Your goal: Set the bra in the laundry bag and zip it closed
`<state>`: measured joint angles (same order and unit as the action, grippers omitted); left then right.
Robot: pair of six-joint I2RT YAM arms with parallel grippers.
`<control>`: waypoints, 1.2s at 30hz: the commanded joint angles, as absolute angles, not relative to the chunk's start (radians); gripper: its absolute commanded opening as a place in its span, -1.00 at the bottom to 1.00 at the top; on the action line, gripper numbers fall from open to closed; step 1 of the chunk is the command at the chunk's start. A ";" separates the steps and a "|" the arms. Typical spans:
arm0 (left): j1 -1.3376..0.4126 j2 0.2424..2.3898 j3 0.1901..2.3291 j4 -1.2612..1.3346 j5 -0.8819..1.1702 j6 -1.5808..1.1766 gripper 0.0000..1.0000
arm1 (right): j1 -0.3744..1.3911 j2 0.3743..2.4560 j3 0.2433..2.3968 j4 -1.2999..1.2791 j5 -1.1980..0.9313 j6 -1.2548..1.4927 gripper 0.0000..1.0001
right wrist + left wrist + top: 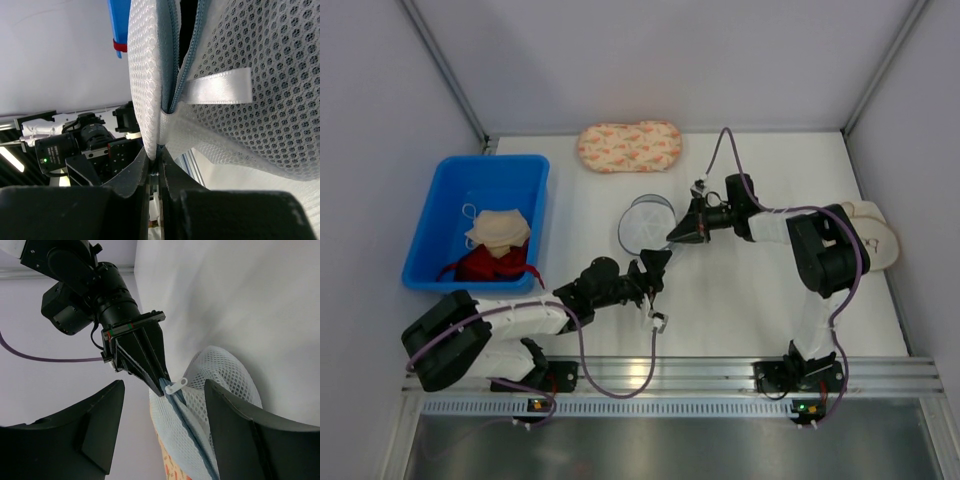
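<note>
The laundry bag point(647, 222) is a round white mesh bag at the table's middle, tipped up on its edge. My right gripper point(680, 236) is shut on the bag's seam at the end of its grey zip point(172, 75), right beside the white pull tab point(176, 386). The zip stands partly open. A dark patch point(187, 20) shows in the gap, and I cannot tell what it is. The bra I cannot make out. My left gripper point(165, 425) is open, its fingers either side of the zipped edge point(187, 430) and apart from it, just below the bag in the top view.
A blue bin point(440, 200) at the left holds beige and red cloth. A peach patterned pouch point(630, 147) lies at the back. A beige round-cupped bra point(875, 235) lies at the right edge beside the right arm.
</note>
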<state>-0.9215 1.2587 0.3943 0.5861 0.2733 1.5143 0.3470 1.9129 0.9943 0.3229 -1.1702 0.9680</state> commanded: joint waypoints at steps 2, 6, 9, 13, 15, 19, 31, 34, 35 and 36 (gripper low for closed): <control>-0.908 1.287 0.385 0.710 0.325 1.589 0.40 | 0.371 1.896 0.985 0.390 -1.186 0.988 -0.99; -0.907 1.310 0.394 0.710 0.327 1.614 0.37 | 0.379 1.894 0.982 0.394 -1.189 0.989 -1.00; -0.905 1.333 0.406 0.710 0.321 1.627 0.31 | 0.383 1.888 0.974 0.396 -1.187 0.992 -1.00; -0.900 1.384 0.442 0.695 0.287 1.649 0.19 | 0.387 1.888 0.968 0.397 -1.187 0.997 -1.00; -0.891 1.422 0.448 0.716 0.269 1.657 0.15 | 0.388 1.888 0.968 0.397 -1.186 0.999 -1.00; -0.877 1.437 0.465 0.730 0.262 1.651 0.11 | 0.390 1.885 0.965 0.394 -1.184 0.997 -1.00; -0.876 1.428 0.488 0.732 0.276 1.658 -0.10 | 0.396 1.888 0.960 0.385 -1.169 0.985 -1.00; -0.876 1.422 0.491 0.730 0.287 1.657 -0.10 | 0.396 1.888 0.963 0.374 -1.166 0.979 -1.00; -0.876 1.422 0.491 0.730 0.291 1.658 -0.10 | 0.396 1.888 0.965 0.370 -1.164 0.976 -1.00; -0.876 1.420 0.489 0.730 0.294 1.658 -0.10 | 0.396 1.890 0.965 0.370 -1.163 0.973 -1.00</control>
<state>-0.8783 1.4380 0.4519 0.6621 0.2504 1.6451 0.3717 1.9129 0.9684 0.3557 -1.1709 0.9958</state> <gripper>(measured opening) 0.451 0.072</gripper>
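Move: The white tab on the laundry bag's blue zip is about 4 cm ahead of my left hand, level sideways and some 2 cm below. My right fingertips, already pinching the zip end, are about 5 cm ahead of my left hand, 2 cm right and 2 cm lower, with the tab about 1 cm to their left and 1 cm nearer my base. From my left hand, the mesh bag body is some 9 cm ahead, 4 cm left and 4 cm down. I ease my left hand forward about 3 cm and down about 2 cm, dipping to 3 before rising slightly, towards the white tab beside the pinched zip end. Its fingers narrow from wide open to a bit under half open, one on either side of the tab, without shutting. My right hand keeps its pinch and draws the zip end back about 1 cm, then holds. ##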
